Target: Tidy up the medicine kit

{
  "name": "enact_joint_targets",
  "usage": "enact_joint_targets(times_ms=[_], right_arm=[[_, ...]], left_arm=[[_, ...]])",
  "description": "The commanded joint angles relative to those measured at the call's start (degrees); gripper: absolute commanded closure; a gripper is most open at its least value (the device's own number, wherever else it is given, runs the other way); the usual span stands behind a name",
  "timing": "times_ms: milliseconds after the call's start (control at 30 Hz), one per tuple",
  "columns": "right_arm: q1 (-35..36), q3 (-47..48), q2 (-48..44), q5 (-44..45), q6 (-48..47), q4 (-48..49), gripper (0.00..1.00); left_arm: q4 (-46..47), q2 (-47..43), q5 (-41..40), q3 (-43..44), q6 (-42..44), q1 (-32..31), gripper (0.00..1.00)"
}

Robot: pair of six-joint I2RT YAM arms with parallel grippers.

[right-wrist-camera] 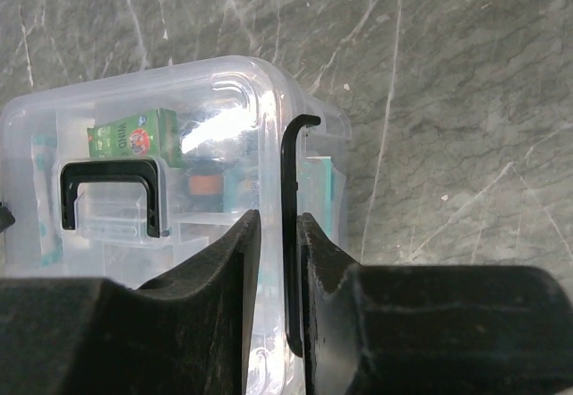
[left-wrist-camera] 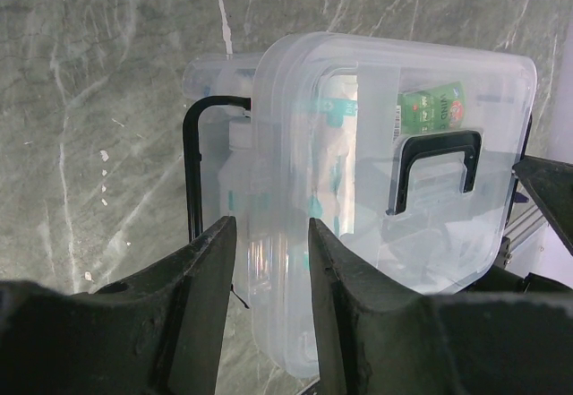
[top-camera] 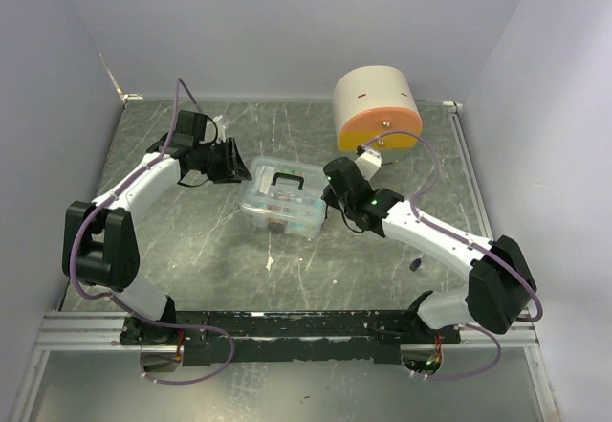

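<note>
The medicine kit (top-camera: 280, 197) is a clear plastic box with a black handle (top-camera: 287, 181) on its lid, lying mid-table. A green packet (right-wrist-camera: 134, 135) and teal-printed packs show through the lid. My left gripper (top-camera: 234, 162) is at the box's left end. In the left wrist view its jaws (left-wrist-camera: 271, 261) are closed narrow around the lid's rim (left-wrist-camera: 286, 189), with the left black latch (left-wrist-camera: 192, 171) swung out beside them. My right gripper (top-camera: 335, 181) is at the right end, shut (right-wrist-camera: 279, 261) on the right black latch (right-wrist-camera: 291, 171) and the lid edge.
A cream cylinder with an orange face (top-camera: 376, 108) lies at the back right, close behind the right arm. A small dark item (top-camera: 414, 264) and a white scrap (top-camera: 270, 262) lie on the marble table. White walls close in the left, back and right.
</note>
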Motion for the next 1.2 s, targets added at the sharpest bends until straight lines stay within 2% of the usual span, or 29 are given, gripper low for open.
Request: enact_joint_targets(times_ms=[0,100,333,667,800,1033,1167], right_arm=[[0.5,-0.7,0.1,0.7,-1.9,-3.9,0.79],[0.5,-0.6,-1.2,1.1,-2.6,-3.5,0.73],[0.4,0.3,-5.1,1.1,-7.6,-1.6,0.47],[0.3,5.3,-3.1,-6.1,-19.7,-0.3,0.44],[0.4,9.3,0.2,-7.3,-22.0,-3.9,0.3],[1.5,14.6,6.4,-8.3,-26.9,-6.5,0.19],[3.4,18.4,9.6,-5.6,-28.9,-9.1,0.16]], left_arm=[[-1.7,1.8,-0.7,-0.3,1.2,-0.6,0.53],[-1.6,1.6,0.6,-0.2,1.0,-0.7,0.52],[0.6,0.9,8.6,-1.9,-0.9,-1.3,0.52],[3.7,1.2,9.0,-4.8,-4.6,-6.2,0.53],[4.8,0.8,6.1,-4.9,-5.9,-8.0,0.45],[4.9,-4.2,-3.6,-4.6,-8.5,-8.2,0.29],[7.6,-9.8,-9.6,-7.4,-11.5,-8.1,0.2]])
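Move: The closed medicine box stands between the hands. From the right hand, which has its fingers around the box's right side handle (just under 1 cm below, level with it otherwise), the black lid handle lies about 10 cm left and 3 cm ahead at much the same height; the drawer cabinet is some 14 cm ahead and 11 cm right. From the left hand at the box's left rim, the box's middle lies about 9 cm right, 3 cm back and 4 cm below. The left fingers push the box's left end along to the right and back, some 6 and 4 cm, then ease back a little leftward while opening wider. The right fingers let go of the right side handle, spread wide and rise about 4.5 cm, then swing left over the lid and sink slightly towards the lid handle, turning counter-clockwise over 20 degrees, left side dipping. ##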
